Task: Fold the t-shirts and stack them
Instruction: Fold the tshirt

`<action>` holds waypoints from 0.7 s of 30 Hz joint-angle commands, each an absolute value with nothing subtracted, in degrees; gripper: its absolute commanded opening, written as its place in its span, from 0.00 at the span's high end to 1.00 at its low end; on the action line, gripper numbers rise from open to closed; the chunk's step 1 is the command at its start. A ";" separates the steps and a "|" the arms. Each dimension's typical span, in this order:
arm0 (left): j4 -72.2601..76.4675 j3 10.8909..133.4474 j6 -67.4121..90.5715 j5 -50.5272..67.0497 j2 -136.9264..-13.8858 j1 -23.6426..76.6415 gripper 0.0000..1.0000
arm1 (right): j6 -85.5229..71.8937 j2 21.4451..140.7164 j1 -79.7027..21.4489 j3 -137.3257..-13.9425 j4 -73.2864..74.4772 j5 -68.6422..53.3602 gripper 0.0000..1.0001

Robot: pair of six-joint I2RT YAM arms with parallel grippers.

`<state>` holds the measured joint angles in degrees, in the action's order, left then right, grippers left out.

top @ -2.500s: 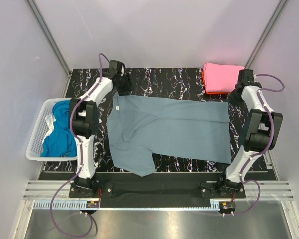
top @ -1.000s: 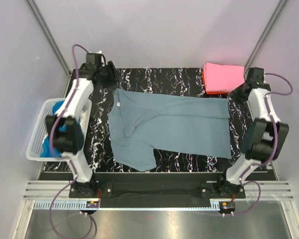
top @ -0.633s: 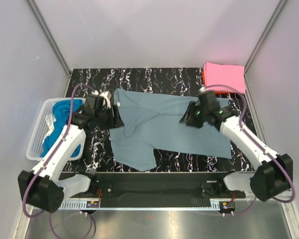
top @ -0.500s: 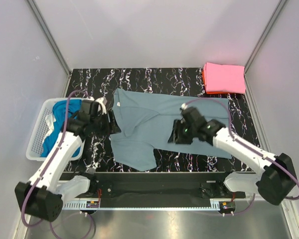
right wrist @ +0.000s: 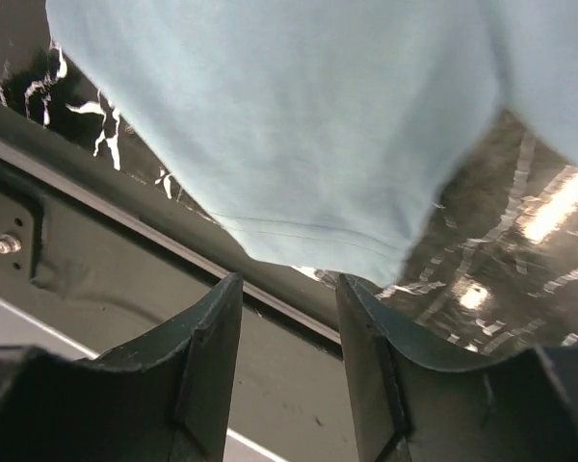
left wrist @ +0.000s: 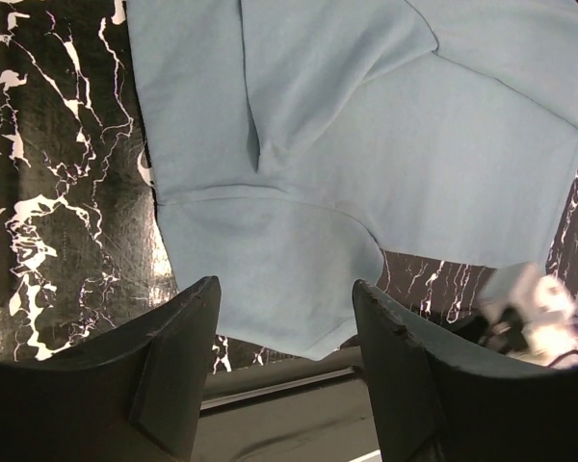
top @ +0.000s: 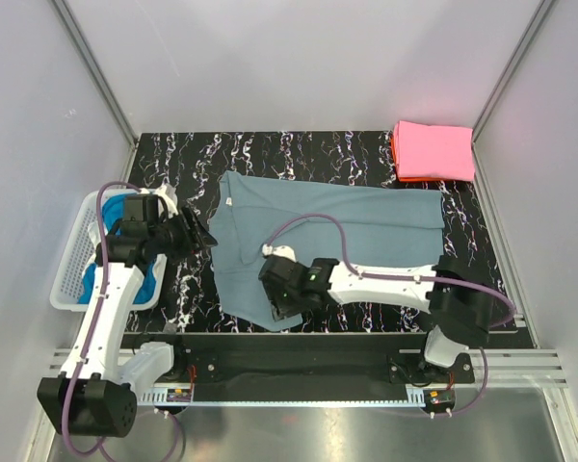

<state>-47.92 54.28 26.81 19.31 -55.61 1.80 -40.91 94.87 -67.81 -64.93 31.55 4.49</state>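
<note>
A dusty grey-blue t-shirt (top: pixel 366 226) lies spread flat on the black marbled table, its body partly folded over and one sleeve (top: pixel 250 303) reaching toward the near edge. My left gripper (top: pixel 202 237) hovers open just left of the shirt's left edge. In the left wrist view the shirt (left wrist: pixel 366 164) lies beyond the empty left gripper (left wrist: pixel 284 289). My right gripper (top: pixel 280 310) hangs open over the near sleeve, its arm stretched across the shirt. In the right wrist view the sleeve hem (right wrist: pixel 299 144) sits just past the open right gripper (right wrist: pixel 287 281).
A folded pink shirt (top: pixel 433 150) rests on an orange-red one (top: pixel 394 154) at the back right corner. A white mesh basket (top: pixel 72 274) holding blue shirts (top: pixel 125 274) stands off the table's left edge. The near table rail (top: pixel 318 342) runs below the sleeve.
Both arms left the shirt's far corners. The left one drew back to the shirt's left edge; the right one swept across to the near sleeve. Both grippers stand wider open.
</note>
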 commanded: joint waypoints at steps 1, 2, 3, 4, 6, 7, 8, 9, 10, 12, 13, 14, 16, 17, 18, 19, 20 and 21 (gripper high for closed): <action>-45.44 55.90 27.42 21.71 -56.16 0.71 0.37 | -40.88 96.68 -71.45 -68.64 31.65 10.19 0.49; -45.27 55.81 27.86 21.88 -56.42 0.09 0.37 | -38.78 97.29 -73.02 -69.77 30.94 10.80 0.49; -45.00 55.64 28.12 22.67 -56.77 -1.57 0.37 | -37.37 97.90 -73.65 -70.39 29.46 10.98 0.49; -44.56 56.07 28.39 25.11 -57.47 -2.63 0.37 | -35.79 98.35 -74.26 -71.01 28.75 11.33 0.49; -44.73 57.47 28.92 27.24 -58.88 -5.88 0.37 | -30.17 100.10 -76.19 -72.94 26.30 12.57 0.50; -45.26 58.61 28.92 28.81 -59.50 -7.11 0.37 | -28.15 100.46 -76.55 -73.47 25.32 12.66 0.50; -46.05 61.32 28.92 29.35 -59.85 -9.12 0.37 | -25.08 100.98 -76.73 -73.65 24.18 11.79 0.50; -46.23 62.74 28.83 29.96 -60.11 -10.18 0.37 | -23.83 101.07 -76.82 -73.48 21.56 11.08 0.50; -46.49 63.97 28.83 30.93 -60.73 -11.24 0.37 | -22.60 101.07 -76.73 -73.39 20.58 10.64 0.49; -47.02 67.23 29.44 31.90 -62.39 -14.67 0.37 | -19.87 101.25 -76.82 -73.30 19.17 10.46 0.49; -47.20 68.45 29.88 32.34 -63.19 -15.72 0.37 | -19.08 101.42 -76.82 -73.30 18.90 10.46 0.49; -46.68 68.55 31.01 32.87 -63.89 -17.47 0.37 | -17.77 101.77 -76.73 -73.30 18.72 10.02 0.49; -44.66 66.90 32.77 36.01 -64.69 -19.07 0.38 | -16.53 102.56 -76.73 -73.48 18.81 9.58 0.49; -41.95 65.84 34.70 36.91 -64.51 -20.12 0.38 | -15.65 103.70 -76.82 -73.74 18.90 9.41 0.49; -40.71 64.87 35.41 37.26 -63.73 -20.30 0.38 | -15.38 104.32 -76.82 -74.00 19.33 9.23 0.49; -39.65 63.30 35.85 37.18 -63.46 -20.30 0.37 | -14.95 104.94 -76.82 -74.18 19.68 9.14 0.49; -38.59 62.76 35.95 37.00 -63.11 -20.39 0.37 | -14.51 106.25 -76.90 -74.53 19.95 9.05 0.49; -38.41 62.32 35.86 36.74 -62.93 -20.30 0.37 | -14.24 106.78 -76.99 -74.62 20.30 9.14 0.49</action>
<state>-42.61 63.94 33.23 32.93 -63.59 -20.16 -17.93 104.51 -76.73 -72.31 21.06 9.34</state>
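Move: Right hand: the lower sleeve's loose near edge is about 6 cm to its left, 4 cm back and 6 cm below. The folded-in sleeve tip lies some 10 cm left and 9 cm ahead of the hand; the t-shirt's body centres about 16 cm to its right and 14 cm ahead. From the left hand, that sleeve edge is roughly 19 cm back, 8 cm right and 17 cm below, with the basket some 22 cm left and 2 cm back. Sweep the right gripper about 7 cm left, easing back a little and staying low, over the lower sleeve's near edge; turn it some 25 degrees counter-clockwise as its fingertips swing forward, and keep the fingers half open. Meanwhile draw the open left gripper left, forward and up, roughly 11 cm in all, clear of the t-shirt and towards the basket. ##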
